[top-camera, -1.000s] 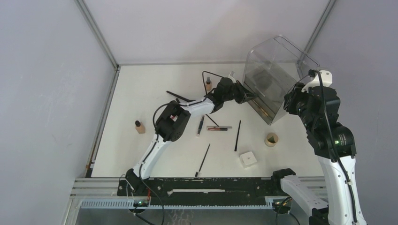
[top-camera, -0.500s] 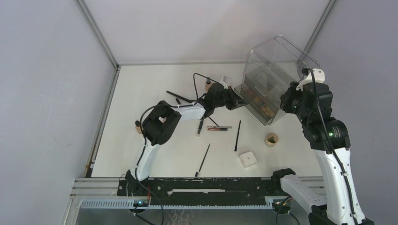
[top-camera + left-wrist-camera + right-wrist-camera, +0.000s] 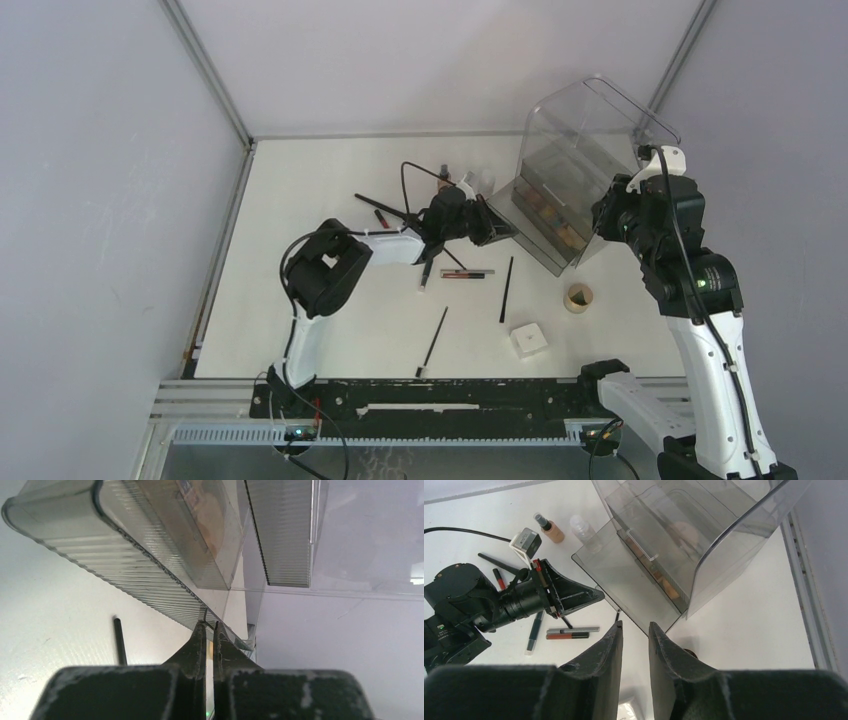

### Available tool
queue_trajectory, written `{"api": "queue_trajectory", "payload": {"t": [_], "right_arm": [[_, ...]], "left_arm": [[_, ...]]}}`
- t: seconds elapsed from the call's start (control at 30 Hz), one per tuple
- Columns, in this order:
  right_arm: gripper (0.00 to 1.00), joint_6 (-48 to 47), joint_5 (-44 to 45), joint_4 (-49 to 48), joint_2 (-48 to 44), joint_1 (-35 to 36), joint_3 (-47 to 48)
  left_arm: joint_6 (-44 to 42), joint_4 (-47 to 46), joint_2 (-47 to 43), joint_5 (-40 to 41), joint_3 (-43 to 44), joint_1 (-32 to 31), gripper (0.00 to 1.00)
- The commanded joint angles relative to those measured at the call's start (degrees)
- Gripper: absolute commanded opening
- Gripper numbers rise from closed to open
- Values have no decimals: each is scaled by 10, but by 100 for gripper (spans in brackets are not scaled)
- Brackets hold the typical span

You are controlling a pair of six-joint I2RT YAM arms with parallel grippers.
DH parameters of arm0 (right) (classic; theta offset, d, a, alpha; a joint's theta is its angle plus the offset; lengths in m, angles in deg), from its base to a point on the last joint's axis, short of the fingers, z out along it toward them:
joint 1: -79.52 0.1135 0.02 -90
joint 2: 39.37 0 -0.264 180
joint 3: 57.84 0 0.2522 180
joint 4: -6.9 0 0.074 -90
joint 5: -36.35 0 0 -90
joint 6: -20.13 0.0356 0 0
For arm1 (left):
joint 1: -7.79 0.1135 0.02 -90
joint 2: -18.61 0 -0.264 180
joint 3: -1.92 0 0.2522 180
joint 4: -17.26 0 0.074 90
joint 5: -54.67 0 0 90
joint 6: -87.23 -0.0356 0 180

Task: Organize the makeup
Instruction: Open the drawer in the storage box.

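Note:
The clear bin (image 3: 590, 150) stands tilted at the back right, its drawer (image 3: 624, 580) slid out toward the left. My left gripper (image 3: 210, 625) is shut on the thin front lip of that drawer (image 3: 512, 222). Tan makeup (image 3: 664, 585) lies in the bin behind the drawer. My right gripper (image 3: 634, 625) hangs nearly shut above the table by the bin's front corner, holding nothing. Loose makeup on the table: a black brush (image 3: 507, 288), a black pencil (image 3: 433, 340), a white box (image 3: 528, 339), a round puff (image 3: 578, 296), lip sticks (image 3: 571, 632) and a tan bottle (image 3: 551, 529).
A small clear bottle (image 3: 581, 527) stands beside the tan one at the back. Another brush (image 3: 385, 207) and a red lip stick (image 3: 499, 579) lie under the left arm. Grey walls close in the table; its right edge (image 3: 804, 590) runs close to the bin.
My left gripper has drawn back to the left, pulling the drawer out of the bin. The right arm has shifted slightly left and its jaws have narrowed a little.

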Motion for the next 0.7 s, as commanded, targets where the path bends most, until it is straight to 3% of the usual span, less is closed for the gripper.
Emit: {"api": "queue_trajectory", "payload": {"t": [0.0,0.17,0.67], "right_arm": [[33,16,-12,-22,-4,-2,1],[33,14,-7,-21,-7,-2,-4],[32,-2,-8,-17,-2,12,-5]], "left_arm": [[-58,-3,-38,-21,-27,-1,0],[-58,-24,-50,-47,-54,8,0],[-149,93,-102,-4,-45,19,0]]}}
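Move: Right at the left hand's fingertips, within about a centimetre, is the handle of the storage box's partly opened clear drawer, already in their pinch. Counted from that hand, the clear bottle stands about 11 cm ahead and 4 cm left, the thin black brush lies some 9 cm back, and the jar is around 10 cm back and 14 cm right, all roughly 8 cm lower. From the right hand, the handle is about 10 cm ahead, 9 cm left and 22 cm below. Drawing back about 2 cm and slightly left from the box with the handle still pinched at first, the left hand then comes free of it and goes on left and down beside the drawer front, some 4 cm left and 3.5 cm down in all. Its left side rolls up nearly 10 degrees, and the fingers stay shut, now on nothing. ##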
